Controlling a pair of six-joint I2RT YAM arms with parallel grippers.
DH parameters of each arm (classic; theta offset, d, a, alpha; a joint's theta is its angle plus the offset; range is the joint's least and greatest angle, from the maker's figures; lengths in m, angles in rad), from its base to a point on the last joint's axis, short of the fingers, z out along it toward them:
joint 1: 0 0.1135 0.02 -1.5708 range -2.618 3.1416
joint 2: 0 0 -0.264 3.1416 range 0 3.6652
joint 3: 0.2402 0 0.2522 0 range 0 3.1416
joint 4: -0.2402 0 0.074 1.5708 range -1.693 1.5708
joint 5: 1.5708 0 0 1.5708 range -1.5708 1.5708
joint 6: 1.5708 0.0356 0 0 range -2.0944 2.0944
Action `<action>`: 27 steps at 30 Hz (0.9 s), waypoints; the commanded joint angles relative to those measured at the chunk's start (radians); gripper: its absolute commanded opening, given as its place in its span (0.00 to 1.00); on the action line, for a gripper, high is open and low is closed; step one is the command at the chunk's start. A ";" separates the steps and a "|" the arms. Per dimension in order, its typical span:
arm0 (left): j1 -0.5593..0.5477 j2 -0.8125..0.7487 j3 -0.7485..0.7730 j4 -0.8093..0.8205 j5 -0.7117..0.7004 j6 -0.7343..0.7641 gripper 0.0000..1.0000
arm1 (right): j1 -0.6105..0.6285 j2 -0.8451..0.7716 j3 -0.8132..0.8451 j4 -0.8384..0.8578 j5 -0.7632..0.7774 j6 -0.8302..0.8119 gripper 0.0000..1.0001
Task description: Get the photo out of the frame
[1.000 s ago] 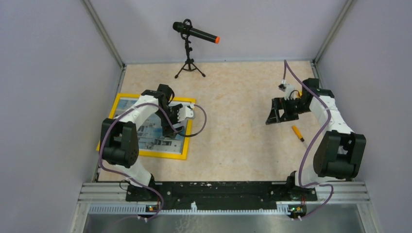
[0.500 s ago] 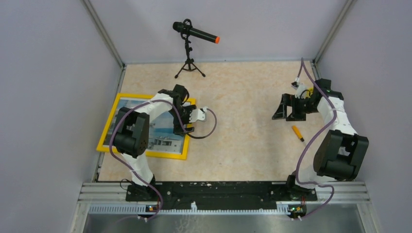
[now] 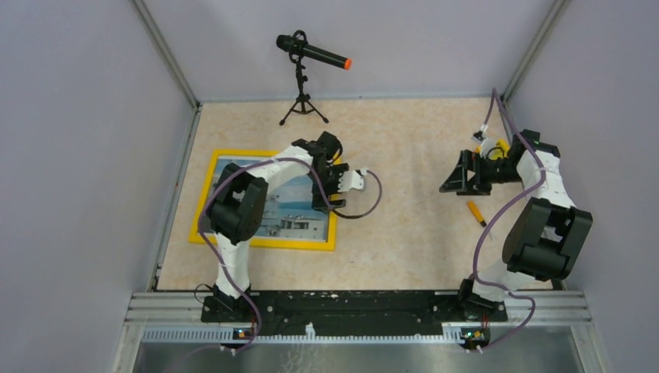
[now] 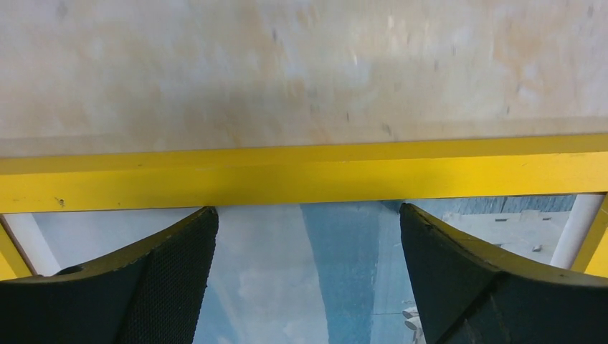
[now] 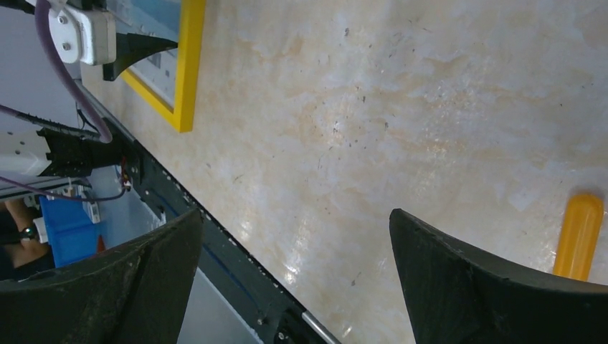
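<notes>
The frame, with a bright yellow border, lies face up on the left half of the table. The photo of a white building and blue sky sits inside it. My left gripper is open, and both fingertips rest on the photo just inside the frame's right border. In the left wrist view the border runs straight across ahead of the left gripper, with blue sky of the photo between the fingers. My right gripper hangs open and empty over the right side of the table, its fingers pointing left.
A screwdriver with a yellow-orange handle lies on the table below the right gripper and also shows in the right wrist view. A microphone on a tripod stands at the back. Walls close in on three sides, and a black rail runs along the near edge.
The frame has slid to the right across the table with the left gripper's fingertips on the photo. The right gripper has drawn a little to the right and back.
</notes>
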 commanded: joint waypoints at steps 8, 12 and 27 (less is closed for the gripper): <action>-0.199 0.276 0.337 0.078 0.173 -0.204 0.99 | -0.005 -0.046 0.022 0.056 0.193 0.033 0.99; -0.245 0.325 0.417 0.130 0.174 -0.303 0.99 | -0.007 -0.072 0.064 0.092 0.320 0.085 0.99; -0.263 0.082 0.526 -0.028 0.078 -0.438 0.99 | 0.026 -0.054 0.065 0.097 0.124 0.151 0.99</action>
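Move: Down inside the frame at the left hand's spread fingertips, the right bar of the yellow photo frame is only about 1 cm to the right; the photo frame's middle lies some 22 cm left and 2 cm back. The microphone tripod stands about 27 cm ahead and 10 cm left of this hand, the screwdriver about 47 cm right and 9 cm back. From the right hand the photo frame's middle is roughly 58 cm left, 4 cm back and 12 cm below. Dragging the photo frame to the right by its right bar, the wide-open left fingertips, already against the bar's inner edge, sweep level for about 20 cm, the fingers swinging some 20 degrees out to the right. The left hand then slows and rises about 6 cm, coming free, still open. The open right hand shifts about 4 cm right and slightly forward, dipping, then rising. ##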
